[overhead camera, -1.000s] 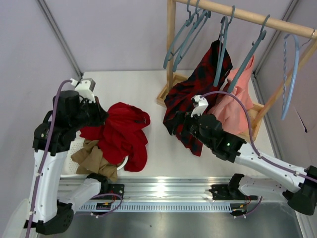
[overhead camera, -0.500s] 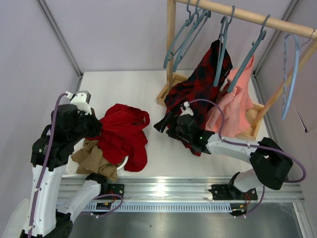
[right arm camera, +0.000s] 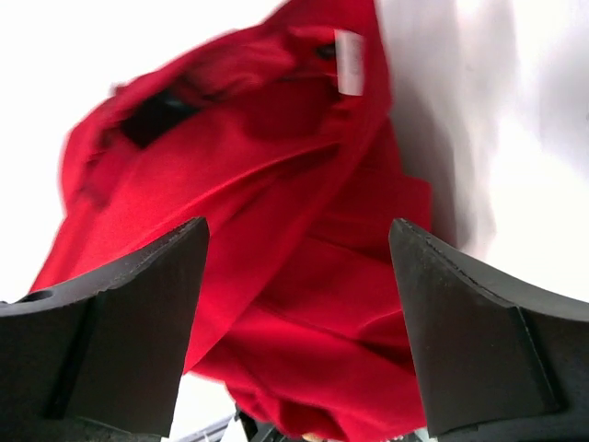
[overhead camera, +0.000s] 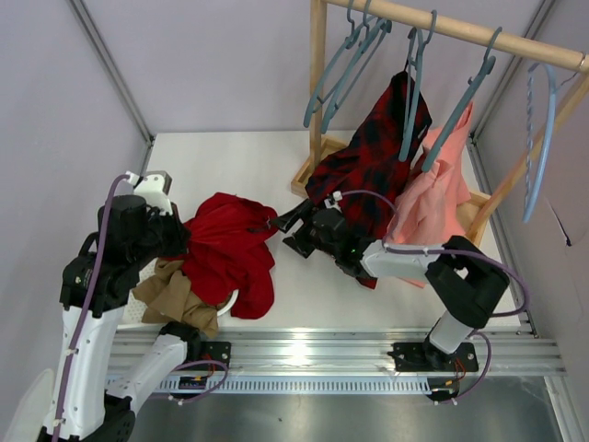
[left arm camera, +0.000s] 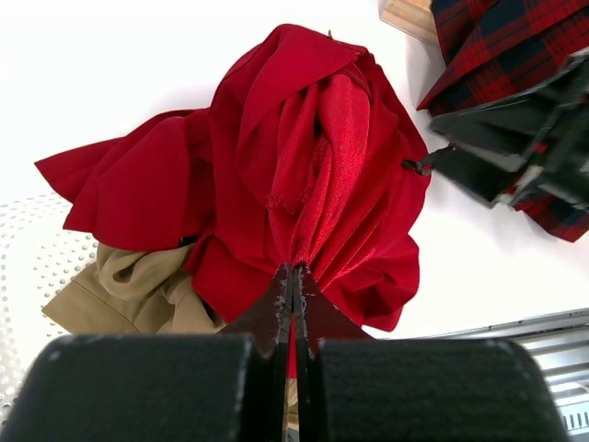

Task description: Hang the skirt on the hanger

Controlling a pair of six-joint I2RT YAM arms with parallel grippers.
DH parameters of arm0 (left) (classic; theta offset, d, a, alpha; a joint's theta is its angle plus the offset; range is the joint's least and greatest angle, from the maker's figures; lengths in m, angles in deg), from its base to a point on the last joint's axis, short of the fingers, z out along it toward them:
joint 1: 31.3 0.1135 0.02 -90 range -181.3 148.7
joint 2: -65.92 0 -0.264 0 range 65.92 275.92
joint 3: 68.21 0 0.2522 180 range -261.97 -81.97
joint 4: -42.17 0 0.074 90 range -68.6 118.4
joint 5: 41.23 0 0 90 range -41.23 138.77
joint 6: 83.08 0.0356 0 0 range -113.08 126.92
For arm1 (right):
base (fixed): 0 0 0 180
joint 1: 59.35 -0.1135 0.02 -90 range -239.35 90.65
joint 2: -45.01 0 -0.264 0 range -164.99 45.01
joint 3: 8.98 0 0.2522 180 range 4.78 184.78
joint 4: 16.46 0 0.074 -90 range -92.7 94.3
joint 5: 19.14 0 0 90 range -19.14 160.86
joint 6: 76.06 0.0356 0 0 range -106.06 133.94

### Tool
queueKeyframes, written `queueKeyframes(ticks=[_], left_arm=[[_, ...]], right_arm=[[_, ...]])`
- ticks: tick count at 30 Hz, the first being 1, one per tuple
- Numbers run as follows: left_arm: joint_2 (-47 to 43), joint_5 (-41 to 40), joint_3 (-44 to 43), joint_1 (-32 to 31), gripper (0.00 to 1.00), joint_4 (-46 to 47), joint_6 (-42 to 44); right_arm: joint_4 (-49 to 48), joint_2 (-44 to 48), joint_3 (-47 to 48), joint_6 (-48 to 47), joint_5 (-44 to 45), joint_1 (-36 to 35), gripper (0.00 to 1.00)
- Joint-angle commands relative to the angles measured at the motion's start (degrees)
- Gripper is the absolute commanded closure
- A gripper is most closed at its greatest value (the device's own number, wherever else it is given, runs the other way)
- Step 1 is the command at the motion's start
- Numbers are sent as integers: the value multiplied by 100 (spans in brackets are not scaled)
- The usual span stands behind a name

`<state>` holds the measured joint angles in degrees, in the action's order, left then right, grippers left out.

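The skirt [overhead camera: 225, 249] is a crumpled bright-red heap on the table's left half, partly over a white basket. My left gripper [overhead camera: 182, 241] is at its left edge, shut on a gathered fold of the skirt [left arm camera: 304, 175]; in the left wrist view the fingertips [left arm camera: 293, 273] pinch the cloth. My right gripper [overhead camera: 291, 230] stands open just right of the heap, and the skirt [right arm camera: 294, 276] lies just ahead of its fingers [right arm camera: 138, 322] without touching them. Empty grey-blue hangers [overhead camera: 342, 72] hang at the left end of the wooden rail.
A red-and-black plaid garment [overhead camera: 363, 170] and a pink one [overhead camera: 433, 198] hang on two more hangers behind my right arm. A tan garment [overhead camera: 170, 296] lies in the white basket [overhead camera: 138, 308]. The rack post [overhead camera: 317, 83] and a paler blue hanger [overhead camera: 543, 138] stand at the right.
My right arm has swung left from the plaid garment to the skirt's right edge, its jaws narrowing a little. The left gripper has shifted slightly, still holding the skirt.
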<state>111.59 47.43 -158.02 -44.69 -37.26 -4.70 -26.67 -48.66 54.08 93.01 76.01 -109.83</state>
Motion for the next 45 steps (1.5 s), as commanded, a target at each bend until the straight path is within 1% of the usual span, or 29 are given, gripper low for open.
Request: queueKeyframes(ticks=[1,3,5,6,7,8,11,12,14,15,17,18,19,20,21,22,23,24,26,27,28,31,32,33,35,37,41,42,45], left_arm=[[-76,-77,-6,-32,100,160,204],[-102,-85,20,-32,100,177,212],[-146,-68,46,-32,100,186,212],[-155,-59,81,-32,100,186,221],[-172,-68,82,-32,100,177,221],[-199,-103,90,-32,100,195,239],[-260,-339,90,-32,100,204,274],[-286,-401,82,-24,100,212,283],[-304,-428,55,-32,100,247,292],[-296,-419,55,-32,100,248,300],[-287,-437,29,-32,100,256,344],[-235,-437,12,-32,100,248,362],[-199,-437,-128,-32,97,230,388],[-155,-402,-208,-32,89,186,432],[-77,-367,-478,-32,69,177,458],[-24,-340,-603,-32,57,169,485],[29,-271,-717,-32,43,177,520],[64,-200,-857,-32,23,195,546],[205,62,-1367,-32,7,308,599],[292,134,-1630,-32,5,361,608],[337,352,-1676,-32,4,431,634],[617,1038,-1773,-32,3,739,652],[740,1214,-1782,-32,3,818,635],[881,1642,-1877,-32,3,906,617],[1320,1961,-1966,-111,3,985,617],[1514,1946,-1914,-286,3,1275,669],[1752,1682,-1370,-848,1,1864,854],[1865,1612,-1073,-945,1,1943,863],[2129,1251,-658,-1288,2,2128,810]], right_arm=[[155,-344,466,663,-110,-146,15],[147,-493,659,680,-145,-190,17],[-28,-573,712,706,-146,-191,22],[-99,-608,748,715,-128,-190,30],[-91,-661,852,698,-93,-190,34],[-73,-679,906,689,-58,-190,45],[111,-749,1108,645,83,-182,60],[233,-767,1160,593,109,-182,72],[357,-793,1266,540,74,-155,88],[523,-793,1275,470,39,-147,100],[691,-697,1241,364,-5,-129,100],[761,-618,1223,77,-22,-120,100],[866,-531,1214,-135,38,-111,100],[1007,-408,1205,-372,143,-164,100],[1330,-111,1222,-644,258,-208,100],[1516,40,1240,-1178,502,-243,100],[1718,224,1249,-1427,661,-321,100],[2094,592,1231,-1673,820,-357,100],[2604,1198,1196,-2236,1312,-419,100],[2677,1411,1109,-2412,1426,-419,100],[2704,1613,1065,-2814,1523,-428,100],[2801,2352,959,-3318,1665,-401,100],[2862,2492,976,-3623,1517,-384,100],[2949,2703,1011,-3740,1472,-366,100],[3230,2853,1134,-4073,1323,-375,100],[3389,3038,1091,-4232,1200,-349,100],[3968,3276,1003,-4645,708,-261,100],[4092,3337,1003,-4759,585,-252,100],[4461,3583,977,-4822,575,-243,100]])
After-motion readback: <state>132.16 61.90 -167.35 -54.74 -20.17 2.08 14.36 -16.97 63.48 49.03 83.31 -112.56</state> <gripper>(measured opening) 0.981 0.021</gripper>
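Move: The red skirt, its left part in the left fingers, has its middle about 11 cm to the open right hand's left, some 4 cm back and 5 cm below. From the left hand that middle is roughly 5 cm right, 6 cm ahead and 19 cm below; the beige cloth lies about 7 cm left, 4 cm back and 22 cm below the left hand. The plaid garment hangs roughly 21 cm right of the right hand and 6 cm ahead. The skirt's right edge is pinched by the right fingers, which slide about 4 cm left and close, then draw it right, up and back, tipping upward. Once they are shut, the left fingers open and let go; the left hand rises 12 cm, swings right and forward, turning some 25 degrees clockwise, then sinks wide open towards the skirt's raised part. ##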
